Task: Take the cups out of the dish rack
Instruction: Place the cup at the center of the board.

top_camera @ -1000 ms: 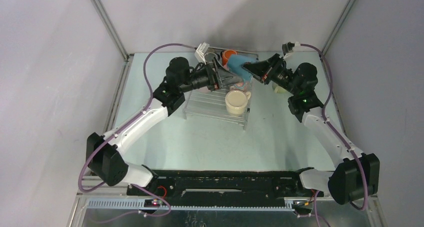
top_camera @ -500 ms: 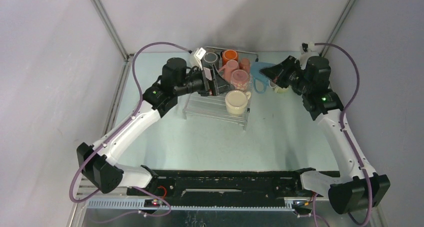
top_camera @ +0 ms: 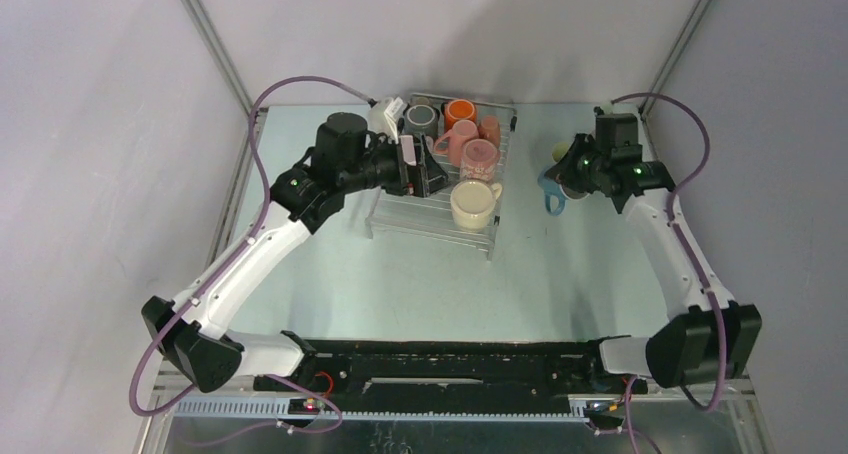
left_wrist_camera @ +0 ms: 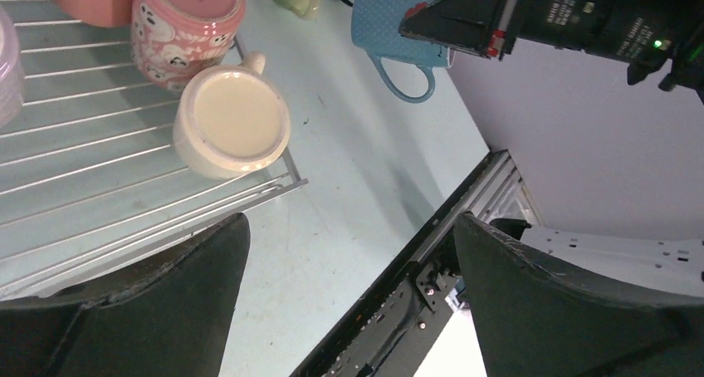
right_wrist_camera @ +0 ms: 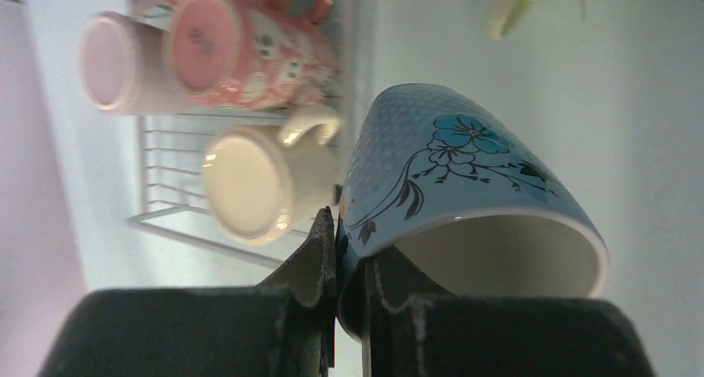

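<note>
The dish rack (top_camera: pixel 430 219) lies at the table's middle back, carrying a grey cup (top_camera: pixel 420 119), an orange cup (top_camera: pixel 460 111), a pink cup (top_camera: pixel 455 137), a speckled pink cup (top_camera: pixel 481 157) and a cream cup (top_camera: pixel 472 204). My right gripper (top_camera: pixel 562 178) is to the right of the rack, shut on the rim of a blue flowered cup (right_wrist_camera: pixel 465 173), one finger inside and one outside. That blue cup (top_camera: pixel 549 187) is tilted, handle down, over the table. My left gripper (top_camera: pixel 415 169) hovers open over the rack's left part, holding nothing (left_wrist_camera: pixel 349 227).
A pale green cup (top_camera: pixel 561 152) stands on the table just behind the blue one. The enclosure's right wall and corner post are close to the right arm. The black rail (top_camera: pixel 450 359) runs along the near edge.
My right arm has swung from above the rack out to the right, carrying the blue cup and lowering it. The left arm drew back a little to the left, still open.
</note>
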{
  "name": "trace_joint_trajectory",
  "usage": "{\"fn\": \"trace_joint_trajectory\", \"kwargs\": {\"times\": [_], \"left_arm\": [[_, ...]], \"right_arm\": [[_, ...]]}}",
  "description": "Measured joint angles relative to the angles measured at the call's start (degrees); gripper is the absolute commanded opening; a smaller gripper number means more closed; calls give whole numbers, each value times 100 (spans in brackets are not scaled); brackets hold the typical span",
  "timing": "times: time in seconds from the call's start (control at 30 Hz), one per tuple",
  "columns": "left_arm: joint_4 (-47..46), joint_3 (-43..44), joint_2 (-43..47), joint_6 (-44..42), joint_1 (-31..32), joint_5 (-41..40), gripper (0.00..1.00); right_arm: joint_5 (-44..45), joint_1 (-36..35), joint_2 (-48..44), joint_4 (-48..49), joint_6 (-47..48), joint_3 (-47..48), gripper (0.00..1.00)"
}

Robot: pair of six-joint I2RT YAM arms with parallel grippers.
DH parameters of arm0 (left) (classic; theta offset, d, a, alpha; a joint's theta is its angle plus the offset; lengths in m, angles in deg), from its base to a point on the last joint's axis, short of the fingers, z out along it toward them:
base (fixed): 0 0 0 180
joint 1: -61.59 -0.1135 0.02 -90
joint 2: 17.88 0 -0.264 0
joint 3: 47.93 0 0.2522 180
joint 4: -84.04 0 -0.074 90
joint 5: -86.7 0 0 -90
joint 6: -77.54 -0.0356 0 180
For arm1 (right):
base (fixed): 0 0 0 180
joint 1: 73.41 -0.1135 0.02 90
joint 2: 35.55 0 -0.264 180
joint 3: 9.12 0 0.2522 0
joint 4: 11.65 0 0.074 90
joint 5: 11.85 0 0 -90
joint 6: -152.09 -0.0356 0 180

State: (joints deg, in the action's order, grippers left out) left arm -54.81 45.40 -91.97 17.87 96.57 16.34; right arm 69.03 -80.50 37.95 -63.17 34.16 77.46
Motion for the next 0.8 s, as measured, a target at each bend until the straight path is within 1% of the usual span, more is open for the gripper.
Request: {"fn": "trace_joint_trajectory", "kwargs": {"times": [0.3, 0.8], "left_arm": [[516, 33, 13, -348, 0, -232, 100], [800, 168, 66, -647, 0, -450, 100]], "right_arm": [[636, 50, 1185, -321, 448, 129, 0], [1003, 61, 2583, -490, 778, 883, 0]]}}
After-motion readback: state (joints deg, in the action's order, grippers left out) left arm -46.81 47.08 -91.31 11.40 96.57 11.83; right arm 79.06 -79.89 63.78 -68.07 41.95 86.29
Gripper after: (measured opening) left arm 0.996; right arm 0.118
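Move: Ahead and to the right of the right hand, which already pinches the blue cup by its wall, the clear spot on the board lies about 6 cm farther out, 5 cm right and 20 cm below. The green cup stands some 13 cm ahead and 6 cm right, with the dark green cup 8 cm right of it; the cream mug on the rack is about 15 cm left and 1 cm ahead. From the left hand the spot lies about 9 cm ahead, 29 cm right and far below. Sinking about 12 cm, fast at first and then easing, the right hand carries the blue cup down towards the clear spot just short of the green cup, reaching some 5 cm forward and drifting a little right. The wrist tips further down and rolls its left side lower, about 25 degrees in all, while the fingers keep their pinch. The empty, open left hand eases a couple of centimetres left and slightly down. ##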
